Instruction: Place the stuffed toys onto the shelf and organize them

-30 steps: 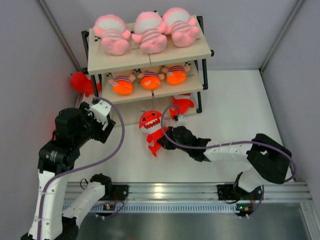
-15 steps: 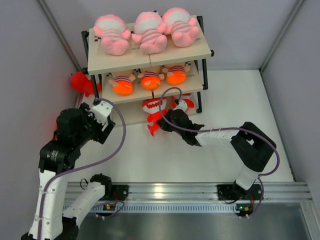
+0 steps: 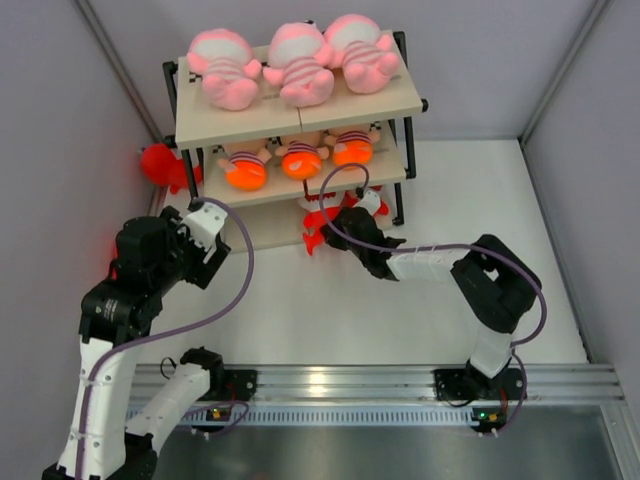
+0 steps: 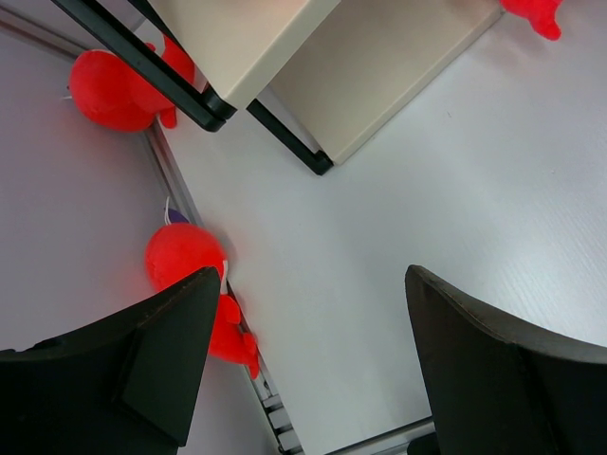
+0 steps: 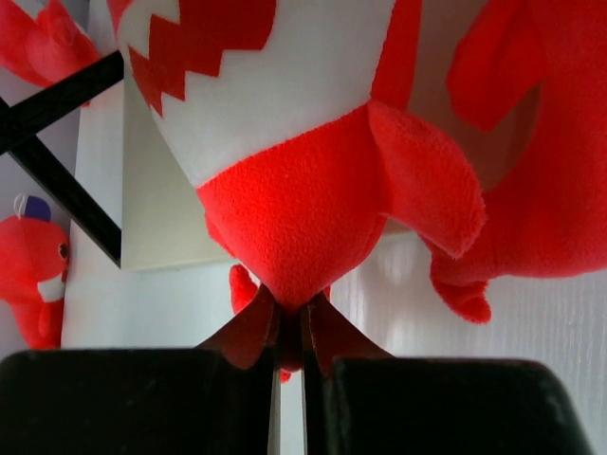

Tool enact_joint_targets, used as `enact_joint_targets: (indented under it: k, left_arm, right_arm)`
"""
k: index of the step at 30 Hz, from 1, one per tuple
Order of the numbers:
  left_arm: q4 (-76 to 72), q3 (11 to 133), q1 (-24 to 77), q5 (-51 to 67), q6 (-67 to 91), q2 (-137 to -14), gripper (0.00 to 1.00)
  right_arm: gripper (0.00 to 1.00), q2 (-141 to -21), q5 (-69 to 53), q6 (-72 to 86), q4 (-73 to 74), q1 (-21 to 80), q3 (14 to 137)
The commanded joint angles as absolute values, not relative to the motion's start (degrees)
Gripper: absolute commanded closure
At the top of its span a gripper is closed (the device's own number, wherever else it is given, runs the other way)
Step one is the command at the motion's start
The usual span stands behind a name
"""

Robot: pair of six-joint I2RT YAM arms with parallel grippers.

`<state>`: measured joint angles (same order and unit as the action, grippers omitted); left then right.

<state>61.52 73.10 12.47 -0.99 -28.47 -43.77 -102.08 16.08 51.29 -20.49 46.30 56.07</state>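
Observation:
The shelf [image 3: 262, 120] carries three pale-pink striped stuffed toys [image 3: 298, 62] on its top board and three orange ones [image 3: 300, 158] on the middle board. My right gripper [image 3: 338, 224] is shut on the tail end of a red shark [image 3: 314, 222], which reaches under the middle board onto the bottom board. In the right wrist view the gripper [image 5: 289, 308] pinches the shark [image 5: 285, 199], and a second shark [image 5: 541, 171] lies to its right. My left gripper [image 4: 313, 365] hangs open and empty above the table, left of the shelf.
One red shark [image 3: 160, 163] lies behind the shelf's left legs against the left wall. Another red shark [image 4: 180, 256] lies at the wall's foot beside my left gripper. A black shelf leg [image 4: 285, 142] stands ahead of the left gripper. The aluminium rail [image 3: 400, 385] runs along the near edge.
My right arm has stretched toward the shelf, carrying the red shark from the table in front into the bottom tier. The left arm has not moved.

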Motion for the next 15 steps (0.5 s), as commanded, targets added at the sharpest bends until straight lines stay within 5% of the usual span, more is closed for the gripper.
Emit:
enact_joint_targets:
  k: [1,6,15]
  left_arm:
    - [61.0,72.6,12.57,-1.58,-28.74,-43.86,0.15]
    - [61.35,72.42,12.57,-1.06,-28.83,-43.77,0.15]
    - [61.61,71.37,12.57,-0.26,-29.09,-43.16,0.15]
  right_arm:
    - [0.96,-103.71,17.75,50.45,-23.91,45.26,60.38]
    - [0.57,-103.98,19.95,51.94,-22.41,44.82,60.21]
    - [0.44,-98.45,21.71,49.75,-22.94,46.14,55.9]
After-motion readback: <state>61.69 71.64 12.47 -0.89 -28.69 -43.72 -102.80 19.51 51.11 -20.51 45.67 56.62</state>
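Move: My right hand already pinches the red shark toy by its tail end at the bottom shelf. Its spot on the shelf lies about 4 cm ahead, 3 cm left and 2 cm below my fingers. The other shark toy sits some 5 cm ahead and 8 cm right, the shelf's right front post about 4 cm ahead and 16 cm right. From my idle left hand that spot is roughly 19 cm ahead, 20 cm right and 22 cm down. I let go of the shark's tail end on the bottom shelf: my right fingers part from shut to a little over half open while the hand eases about 1.5 cm forward towards the shelf. Then I drift about 1 cm to the right, towards the other shark toy, staying level, with the wrist barely turning clockwise. ##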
